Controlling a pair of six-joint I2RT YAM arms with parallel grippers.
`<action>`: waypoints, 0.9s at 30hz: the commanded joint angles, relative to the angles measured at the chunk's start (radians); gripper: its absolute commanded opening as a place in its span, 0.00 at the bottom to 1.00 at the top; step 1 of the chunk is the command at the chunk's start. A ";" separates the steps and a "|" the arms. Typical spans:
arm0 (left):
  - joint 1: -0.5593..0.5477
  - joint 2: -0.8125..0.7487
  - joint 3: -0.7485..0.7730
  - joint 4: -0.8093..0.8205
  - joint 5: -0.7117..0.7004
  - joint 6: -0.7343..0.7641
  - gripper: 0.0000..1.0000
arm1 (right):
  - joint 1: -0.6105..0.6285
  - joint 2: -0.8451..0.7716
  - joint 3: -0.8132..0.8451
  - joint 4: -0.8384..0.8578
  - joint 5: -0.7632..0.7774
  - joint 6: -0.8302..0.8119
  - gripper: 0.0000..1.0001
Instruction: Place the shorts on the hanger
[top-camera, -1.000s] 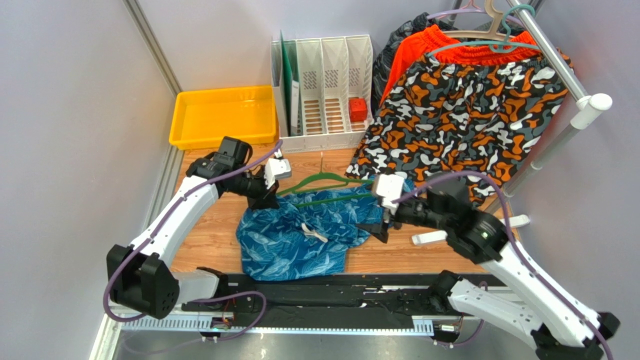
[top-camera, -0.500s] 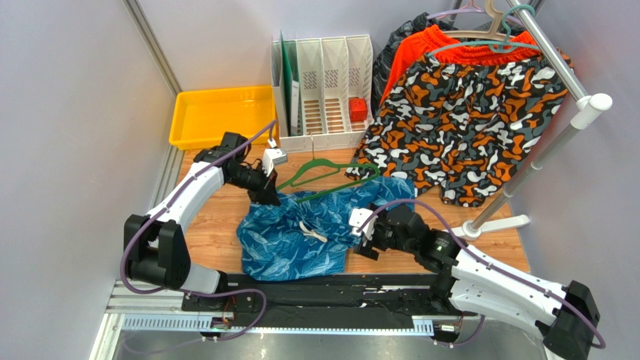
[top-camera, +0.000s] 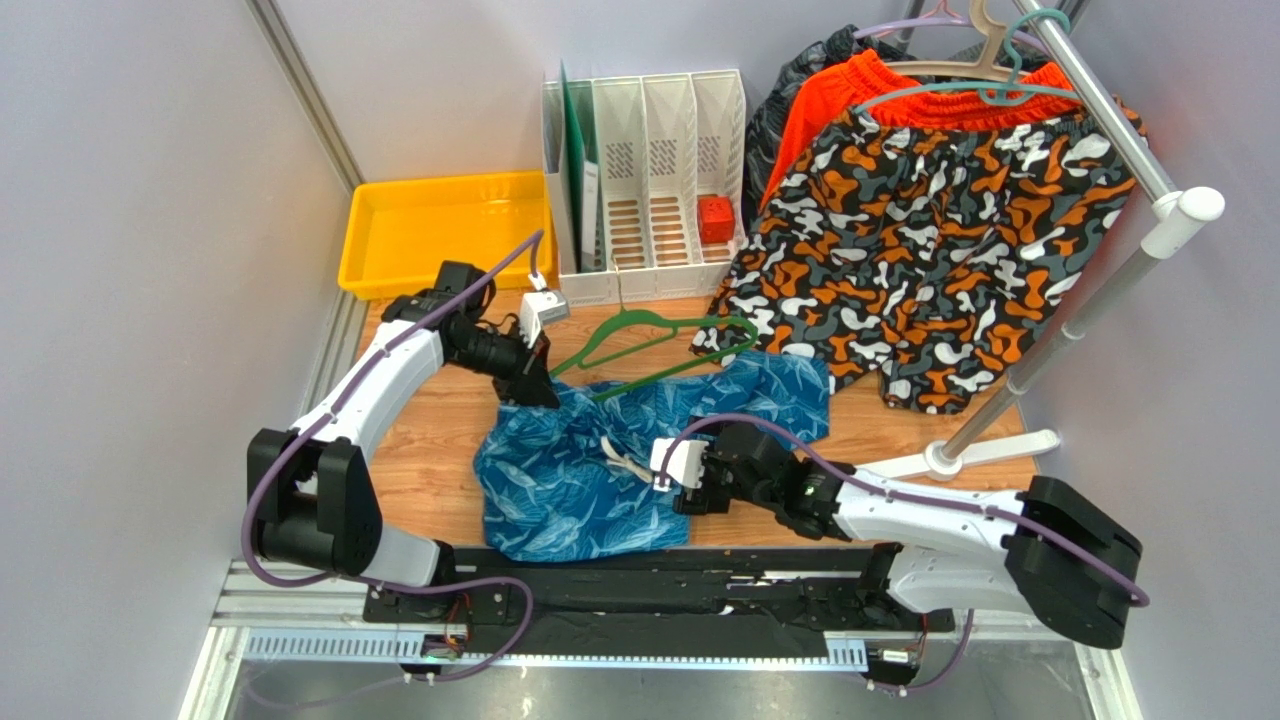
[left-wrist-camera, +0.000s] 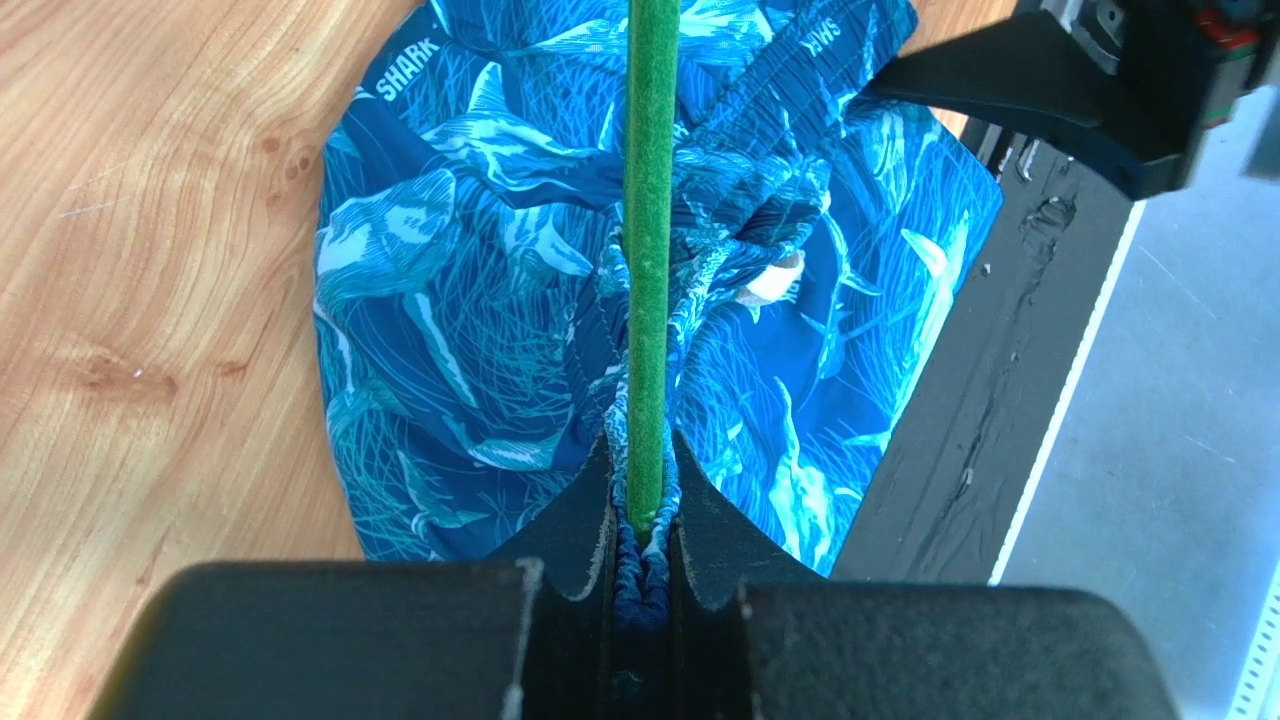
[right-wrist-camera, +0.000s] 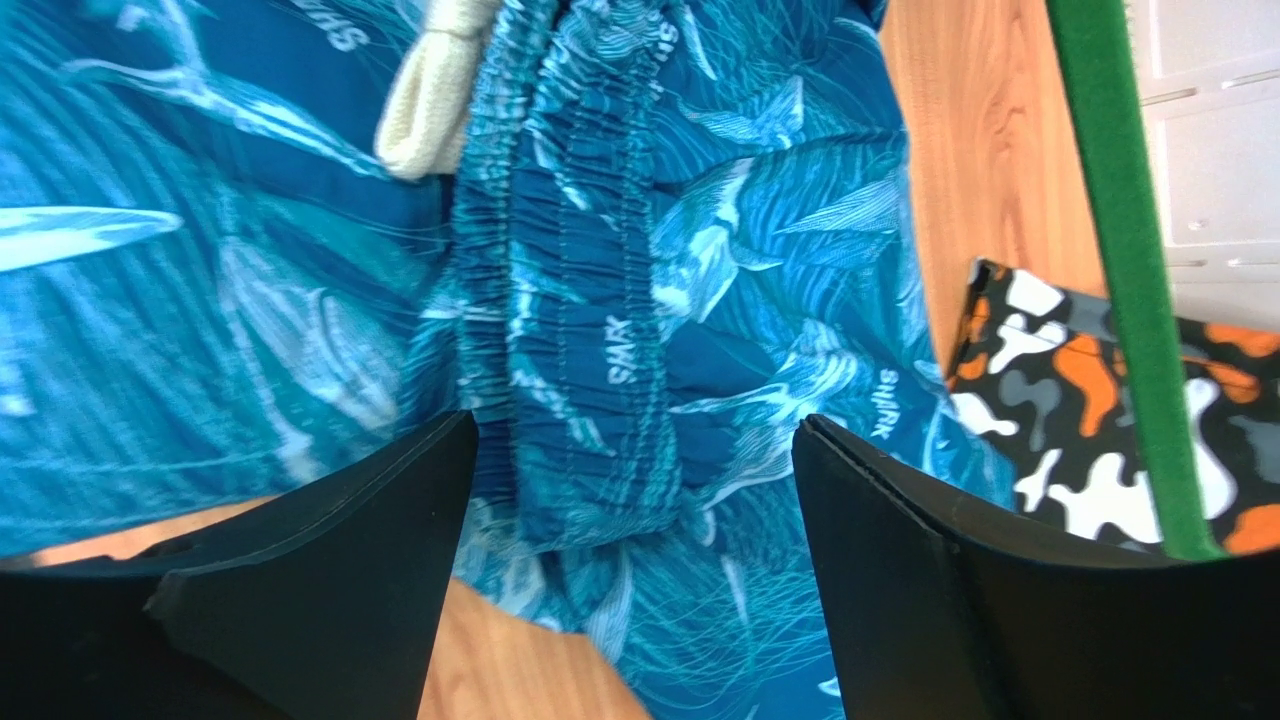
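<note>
The blue shark-print shorts (top-camera: 579, 477) lie crumpled on the wooden table, the white drawstring (top-camera: 624, 459) on top. The dark green hanger (top-camera: 649, 333) lies tilted along their far edge. My left gripper (top-camera: 529, 390) is shut on the end of the hanger bar (left-wrist-camera: 649, 225) together with a fold of the shorts (left-wrist-camera: 451, 285). My right gripper (top-camera: 688, 489) is open low over the shorts' near right part. Its jaws straddle the gathered waistband (right-wrist-camera: 579, 330) without touching it. The hanger bar (right-wrist-camera: 1124, 255) passes to the right of them.
A yellow tray (top-camera: 443, 233) and a white file rack (top-camera: 646, 180) with a red block (top-camera: 715, 219) stand at the back. Camouflage shorts (top-camera: 932, 225) and orange shorts (top-camera: 879, 87) hang from a clothes rail (top-camera: 1120, 128) on the right, whose foot (top-camera: 977, 450) rests on the table.
My right arm has swung left and toward the near edge, from the hanger's right end to the shorts' near right part. The hanger's right end has shifted a little toward the back. My left gripper keeps its hold.
</note>
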 joint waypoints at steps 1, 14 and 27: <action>0.007 -0.003 0.032 0.005 0.072 0.019 0.00 | 0.000 0.053 0.014 0.151 0.082 -0.088 0.80; 0.056 0.017 0.020 -0.004 0.110 0.022 0.00 | -0.149 0.177 0.011 0.295 0.153 -0.128 0.70; 0.143 -0.028 0.012 -0.032 0.125 0.028 0.00 | -0.353 0.198 0.248 0.012 0.043 0.073 0.00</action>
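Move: The waistband's free right end lies roughly 5 cm ahead of the right hand, level with it sideways and about 3 cm below its open fingers. The white drawstring is some 4 cm ahead, 9 cm to the left and 4 cm lower; the hanger's right tip is about 20 cm ahead, 8 cm to the right and 7 cm up. From the left hand, that waistband end is roughly 9 cm back, 18 cm right and 11 cm down. Forward low over the shorts goes the right hand, about 12 cm in all and edging some 4 cm right, sinking slightly with open fingers, then shutting them on the waistband's right end and starting to lift as it turns about 20 degrees clockwise. The left hand keeps its pinch on the hanger and the bunched waistband, nearly still. ##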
